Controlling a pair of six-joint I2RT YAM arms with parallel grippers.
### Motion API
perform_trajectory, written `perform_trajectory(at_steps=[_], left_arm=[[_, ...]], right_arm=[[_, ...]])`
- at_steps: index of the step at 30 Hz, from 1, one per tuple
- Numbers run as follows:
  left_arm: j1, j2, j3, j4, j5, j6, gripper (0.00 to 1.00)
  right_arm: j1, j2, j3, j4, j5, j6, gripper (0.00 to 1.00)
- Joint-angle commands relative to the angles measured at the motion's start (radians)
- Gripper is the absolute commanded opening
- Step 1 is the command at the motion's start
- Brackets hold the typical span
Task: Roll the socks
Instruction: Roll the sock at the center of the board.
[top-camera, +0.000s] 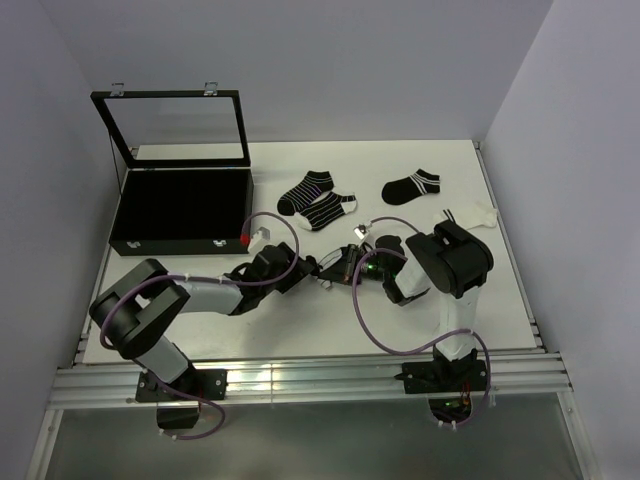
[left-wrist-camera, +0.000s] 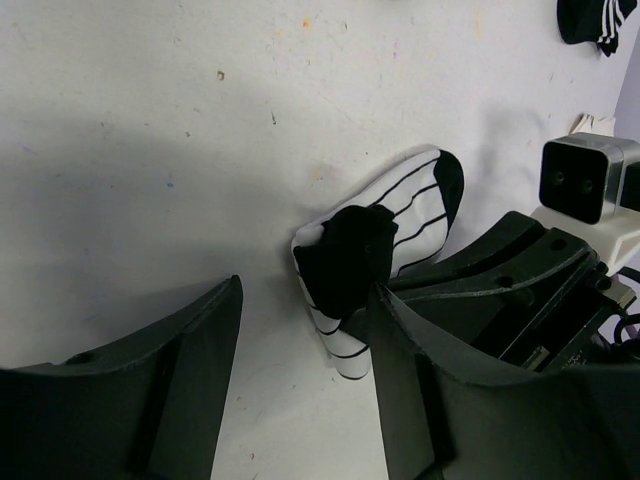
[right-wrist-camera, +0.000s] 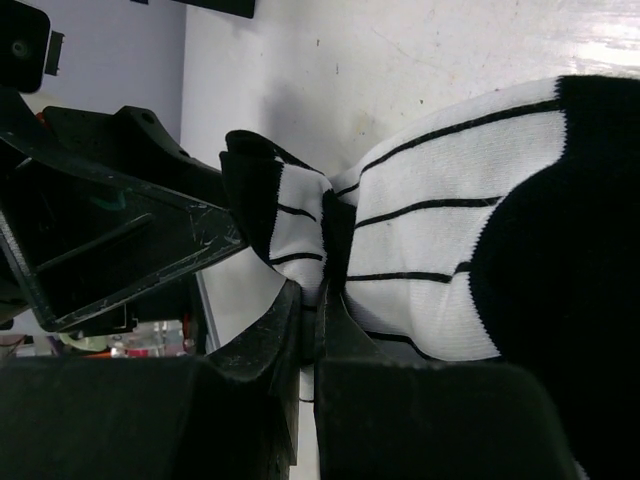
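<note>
A white sock with thin black stripes and black toe and heel (left-wrist-camera: 415, 215) lies partly folded over on the white table, a black part (left-wrist-camera: 345, 258) bunched on top. My right gripper (right-wrist-camera: 320, 305) is shut on a fold of this sock (right-wrist-camera: 440, 230). My left gripper (left-wrist-camera: 305, 300) is open, its right finger (left-wrist-camera: 420, 380) beside the sock's lower end and its left finger (left-wrist-camera: 170, 390) apart from it. In the top view the left gripper (top-camera: 322, 270) and the right gripper (top-camera: 362, 266) meet nose to nose and mostly hide the sock.
Two black socks with white stripes (top-camera: 305, 190) (top-camera: 328, 210) lie overlapping behind the grippers, another black sock (top-camera: 412, 186) further right, and a white sock (top-camera: 470, 217) near the right arm. A black case with raised glass lid (top-camera: 180, 205) stands at the back left.
</note>
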Motion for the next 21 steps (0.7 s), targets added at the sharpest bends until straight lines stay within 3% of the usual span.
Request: perform_trajectory(at_steps=[1,21], left_arm=[[-0.008,0.034,0.018,0.028,-0.002,0.036,0.57],[-0.008,0.180,0.107,-0.075,0.022,0.042,0.36]], right_arm=[[-0.011,0.041,-0.015,-0.093,-0.002,-0.002,0.01],[-0.021,0.039,-0.001,-0.195,0.015,-0.037,0.07]])
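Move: Just ahead and to the right of the left hand's half-open fingers is the black cuff of the sock, about 2 cm forward, 2 cm right and 1 cm lower. The right hand pinches the sock beside it, with the cuff some 2 cm to that hand's left, level fore and aft. On the table, the white-toed striped sock lies roughly 13 cm ahead of the left hand and 3 cm right; the black striped sock is 17 cm ahead and 2 cm left. Closing by about a third on the black cuff, the left fingers travel steadily some 3 cm to the right and forward, sinking about 1 cm, with the wrist held at its angle. They go towards the right hand and bring the cuff between their tips, not yet shut. The right hand stays in place and keeps its pinch on the sock. ##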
